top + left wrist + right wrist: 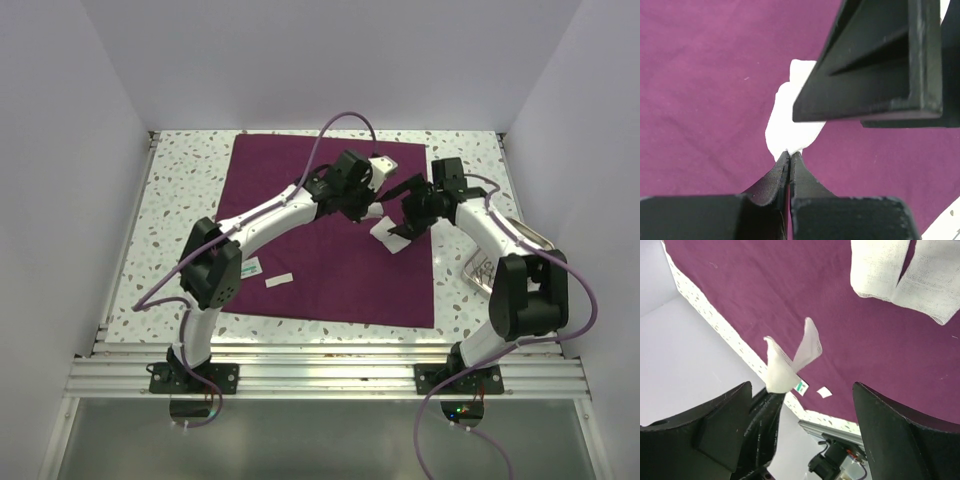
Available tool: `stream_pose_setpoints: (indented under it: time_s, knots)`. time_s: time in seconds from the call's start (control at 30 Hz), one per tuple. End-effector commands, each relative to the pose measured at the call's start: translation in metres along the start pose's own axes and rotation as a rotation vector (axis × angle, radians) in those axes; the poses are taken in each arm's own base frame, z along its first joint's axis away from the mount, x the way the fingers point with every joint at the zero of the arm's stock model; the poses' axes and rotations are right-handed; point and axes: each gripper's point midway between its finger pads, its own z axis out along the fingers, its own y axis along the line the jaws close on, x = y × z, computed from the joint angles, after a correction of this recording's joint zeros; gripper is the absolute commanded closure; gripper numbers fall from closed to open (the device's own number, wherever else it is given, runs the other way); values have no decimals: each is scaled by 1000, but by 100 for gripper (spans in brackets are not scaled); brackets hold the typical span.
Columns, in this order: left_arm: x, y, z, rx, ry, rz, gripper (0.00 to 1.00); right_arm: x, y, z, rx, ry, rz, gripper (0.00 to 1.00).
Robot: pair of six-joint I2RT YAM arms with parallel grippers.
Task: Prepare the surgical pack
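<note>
The surgical pack's dark maroon drape (300,250) lies flat across the table. My left gripper (790,154) is shut on the corner of a small white gauze piece (787,120), which it holds above the cloth. In the right wrist view that gauze piece (790,360) stands up from the left gripper's dark fingers (765,415), just inside my right gripper's left jaw. My right gripper (801,386) is open wide, and nothing is held between its jaws. The two grippers meet over the drape's right part. One more gauze square lies on the drape (790,290).
A shiny steel tray (490,270) sits on the speckled table at the right, partly hidden by the right arm. A small printed packet (250,268) and a white slip (280,280) lie near the drape's left front. White walls enclose the table.
</note>
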Motion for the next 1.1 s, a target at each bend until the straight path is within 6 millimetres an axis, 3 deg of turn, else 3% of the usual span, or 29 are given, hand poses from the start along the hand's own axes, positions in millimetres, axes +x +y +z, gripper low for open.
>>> stream_pose_setpoints:
  time_s: [0.0,0.43,0.63,0.73,1.07]
  knots:
    - [-25,-9,-23,34,-79,-11,100,-7,25,-2,-56,-37,19,14]
    - [-30,-17,-30,54,-98,-4,100,15,32,19,-16,-44,27,22]
    - [-27,-19,-32,60,-96,0,100,15,28,21,15,-81,41,29]
    - [-27,-20,-34,64,-99,2,100,15,27,22,12,-88,56,39]
    - [-25,-23,-32,87,-94,11,100,18,28,28,9,-86,68,50]
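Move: The gauze pinched in the left fingers sticks out about 4 cm to the right hand's left, some 2 cm ahead and 2 cm below. Two gauze pads lie on the cloth about 13 cm beneath the right hand, one 2 cm back and 4 cm left, the other 6 cm straight back. From the left hand the held gauze is roughly 1 cm ahead, 2 cm right and 3 cm below. Right hand slides about 4 cm left, half-closing its fingers around the gauze the left keeps pinched, easing back. ##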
